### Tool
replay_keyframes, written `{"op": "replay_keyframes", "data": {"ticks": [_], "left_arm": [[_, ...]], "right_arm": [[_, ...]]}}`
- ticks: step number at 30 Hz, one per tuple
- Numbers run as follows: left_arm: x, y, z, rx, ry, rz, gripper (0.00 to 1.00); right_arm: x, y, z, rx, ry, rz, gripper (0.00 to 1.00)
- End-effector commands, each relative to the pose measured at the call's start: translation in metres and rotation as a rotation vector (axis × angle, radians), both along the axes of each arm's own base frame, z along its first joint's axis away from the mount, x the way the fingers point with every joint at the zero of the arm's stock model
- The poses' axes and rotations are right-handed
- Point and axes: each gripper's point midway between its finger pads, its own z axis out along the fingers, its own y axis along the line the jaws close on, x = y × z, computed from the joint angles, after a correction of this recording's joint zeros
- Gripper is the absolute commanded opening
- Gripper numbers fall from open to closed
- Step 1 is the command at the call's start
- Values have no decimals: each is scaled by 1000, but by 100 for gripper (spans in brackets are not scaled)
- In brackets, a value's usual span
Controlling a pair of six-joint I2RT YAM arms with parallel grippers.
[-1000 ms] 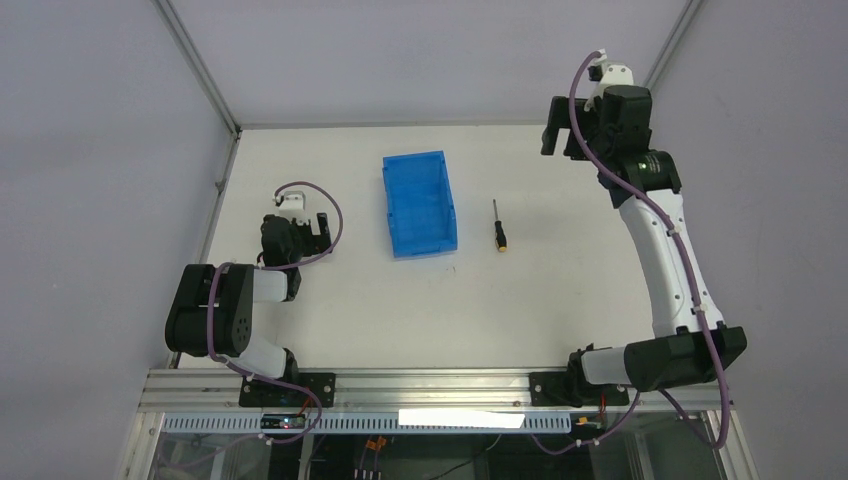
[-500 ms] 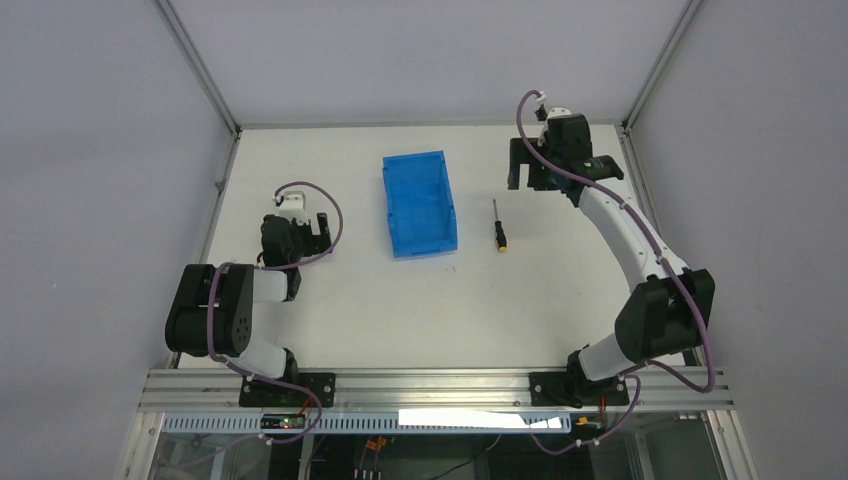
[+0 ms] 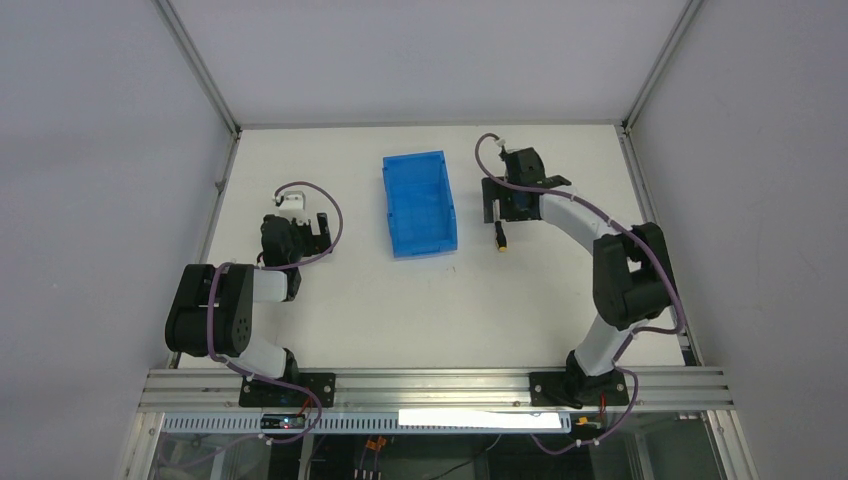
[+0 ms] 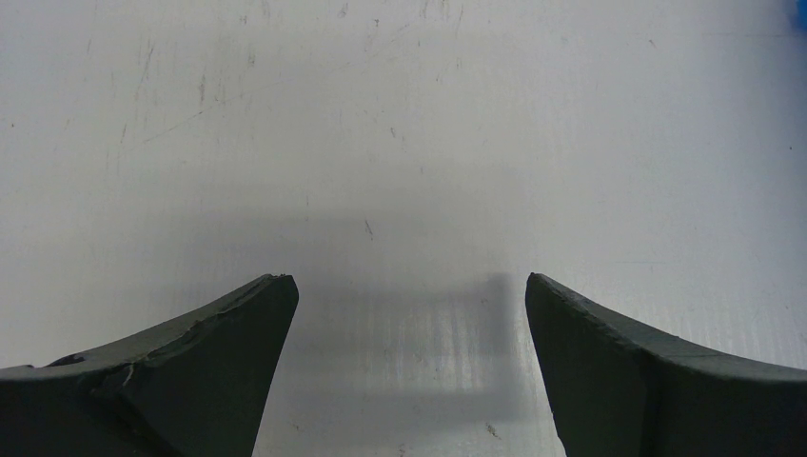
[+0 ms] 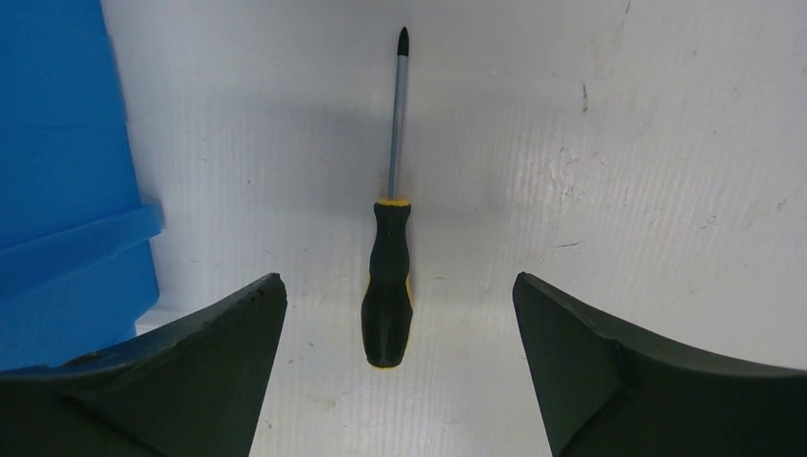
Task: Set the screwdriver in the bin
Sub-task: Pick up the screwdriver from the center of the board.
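The screwdriver (image 5: 388, 295) lies flat on the white table, its black handle with an orange-yellow end toward my wrist camera and its thin shaft pointing away. My right gripper (image 5: 397, 280) is open and low over it, one finger on each side of the handle, neither touching. From above, my right gripper (image 3: 503, 210) covers the shaft, and only the screwdriver (image 3: 501, 238) handle shows. The blue bin (image 3: 420, 204) stands just left of it, and a bin (image 5: 57, 200) wall fills the left of the right wrist view. My left gripper (image 3: 321, 226) (image 4: 409, 282) rests open over bare table, left of the bin.
Metal frame posts and grey walls close in the table on the left, right and far sides. A rail (image 3: 430, 385) with both arm bases runs along the near edge. My right arm's elbow (image 3: 625, 270) stands right of the screwdriver.
My right arm has swung from the far right corner leftward and down, so its gripper now sits over the screwdriver. The left arm, bin and screwdriver have not moved.
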Motion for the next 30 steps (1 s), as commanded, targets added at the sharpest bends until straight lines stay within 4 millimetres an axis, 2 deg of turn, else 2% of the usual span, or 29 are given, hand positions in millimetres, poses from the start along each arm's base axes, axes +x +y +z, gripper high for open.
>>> {"op": "replay_keyframes", "data": {"ticks": [1,9,11,14,17,22,24,28,30], "left_arm": [[4,0,14,0,-47,11,99],[4,0,14,1,-47,13,99],[4,0,14,0,-47,12,99],[4,0,14,0,-47,11,99],[4,0,14,1,-47,13,99],[4,0,14,0,-48,11,99],[4,0,14,0,-48,11,99],[4,0,14,0,-48,12,99],[4,0,14,0,-48,12,99]], "right_arm": [[11,6,-12,-24,-43,-26,91],[1,14,-48,-3,38,-10,70],[0,12,-54,-11,49,-23,63],[-1,11,-57,-23,63,-30,46],[-1,9,-58,-38,69,-35,31],[-3,9,-60,-52,81,-37,25],[-2,7,-58,-59,79,-39,18],[-1,7,-42,-57,51,-42,8],[1,7,-26,-47,22,-42,4]]}}
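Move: The screwdriver lies almost straight below the right hand, its middle some 7 cm down and about 1 cm ahead and 1 cm to the left, shaft pointing away from the bases and handle towards them. The blue bin's middle is about 21 cm to the right hand's left, 7 cm farther out and 5 cm lower. From the idle left hand the screwdriver is roughly 47 cm to the right, about 1 cm ahead and 3 cm below. Down about 6 cm goes the right hand, easing back barely 1 cm, onto the screwdriver's black handle, while the wrist tips some 5 degrees further towards straight down. The fingers start closing on the way, reach most of their closure as the hand stops, and pinch the handle from its left and right sides. The hand then stays low with the grip kept. ##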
